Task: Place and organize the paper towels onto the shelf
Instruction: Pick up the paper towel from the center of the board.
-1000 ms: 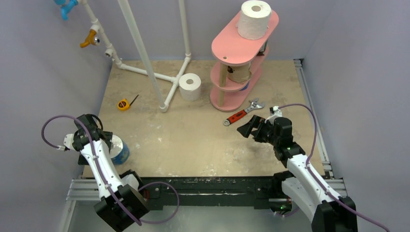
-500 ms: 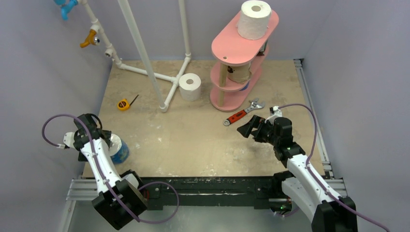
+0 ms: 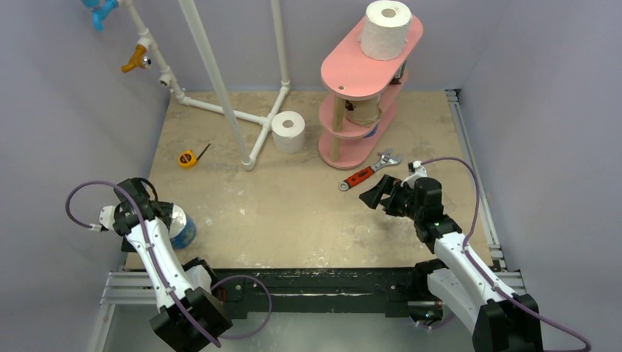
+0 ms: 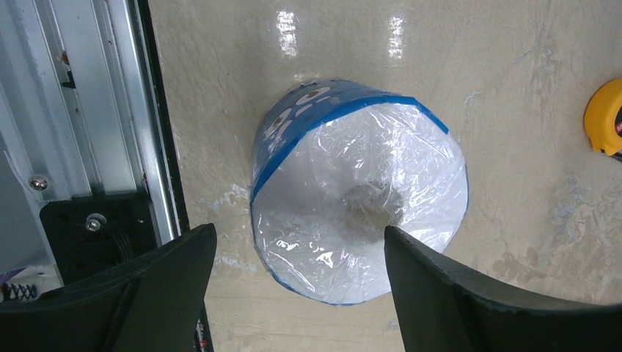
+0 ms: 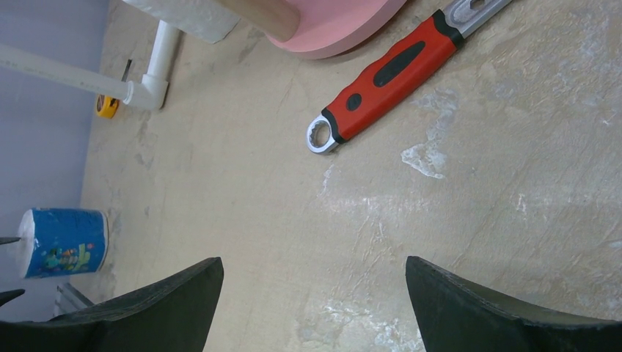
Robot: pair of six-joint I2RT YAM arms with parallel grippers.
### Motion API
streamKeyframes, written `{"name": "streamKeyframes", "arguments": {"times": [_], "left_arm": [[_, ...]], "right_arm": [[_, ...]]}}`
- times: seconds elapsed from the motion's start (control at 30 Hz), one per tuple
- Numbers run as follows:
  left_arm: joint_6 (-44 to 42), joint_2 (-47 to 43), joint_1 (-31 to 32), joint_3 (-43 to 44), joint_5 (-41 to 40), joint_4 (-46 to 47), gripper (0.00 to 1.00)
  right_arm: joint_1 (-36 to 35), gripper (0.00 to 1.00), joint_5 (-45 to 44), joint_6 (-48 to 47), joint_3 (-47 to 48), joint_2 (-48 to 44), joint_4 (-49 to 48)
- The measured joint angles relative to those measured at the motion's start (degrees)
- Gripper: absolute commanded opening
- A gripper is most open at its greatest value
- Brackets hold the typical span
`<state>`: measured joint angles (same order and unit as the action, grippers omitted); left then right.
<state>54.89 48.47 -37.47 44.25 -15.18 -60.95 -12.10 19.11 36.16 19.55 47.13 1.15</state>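
A blue-wrapped paper towel roll [image 3: 182, 229] [image 4: 359, 191] stands on end at the table's near left. My left gripper [image 3: 155, 215] [image 4: 297, 235] hovers over it, open; one finger stands apart from the roll and the other overlaps its edge in the left wrist view. The pink shelf [image 3: 352, 77] stands at the back with a white roll [image 3: 386, 29] on its top board and a tan roll [image 3: 361, 110] on the middle board. Another white roll [image 3: 288, 132] stands on the table left of the shelf. My right gripper [image 3: 370, 196] [image 5: 314, 268] is open over bare table.
A red-handled wrench [image 3: 363, 174] [image 5: 389, 73] lies between my right gripper and the shelf. A yellow tape measure [image 3: 188, 158] [image 4: 605, 117] lies at the left. The white pipe frame [image 3: 220, 81] rises at the back left. An aluminium rail [image 4: 95, 110] runs beside the blue roll.
My left arm has drawn slightly back toward the near edge above the blue roll, and its jaws narrowed slightly. The right arm has not moved.
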Motion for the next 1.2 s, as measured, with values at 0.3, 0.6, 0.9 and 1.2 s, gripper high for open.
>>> {"name": "streamKeyframes", "arguments": {"times": [0.3, 0.6, 0.9, 1.2], "left_arm": [[0.2, -0.15, 0.0, -1.7, -0.87, 0.2, 0.8], [1.7, 4.2, 0.0, -3.48, -1.66, 2.73, 0.66], [2.51, 5.2, 0.0, -4.46, -1.09, 4.96, 0.47], [1.79, 4.98, 0.0, -4.55, -0.35, 5.07, 0.32]], "right_arm": [[0.0, 0.97, 0.0, 0.0, -0.07, 0.17, -0.39], [0.0, 0.97, 0.0, 0.0, -0.07, 0.17, -0.37], [0.0, 0.97, -0.02, 0.0, -0.09, 0.17, -0.39], [0.0, 0.97, -0.04, 0.0, -0.09, 0.17, -0.39]]}}
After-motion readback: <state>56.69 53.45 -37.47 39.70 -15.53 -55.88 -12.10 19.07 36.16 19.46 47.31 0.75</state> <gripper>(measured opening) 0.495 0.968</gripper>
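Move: The blue-wrapped paper towel roll stands almost under the left hand: its middle about 4 cm ahead, level sideways and some 7 cm below. The board's near edge runs about 7 cm back from the hand and 12 cm below. The yellow tape measure lies some 25 cm ahead, roughly level sideways, and the white pipe's corner about 23 cm ahead and 17 cm right, both on the board. From the idle right hand, the roll is about 52 cm left, 8 cm back and 5 cm lower. The left fingers pinch the roll's near wall, the front finger down in the core hole and the rear one against the outside. To get there, the open hand first drifts back slightly, then sinks about 3 cm over the roll, closing from wide to about half open; it then stays put as the squeeze builds. ##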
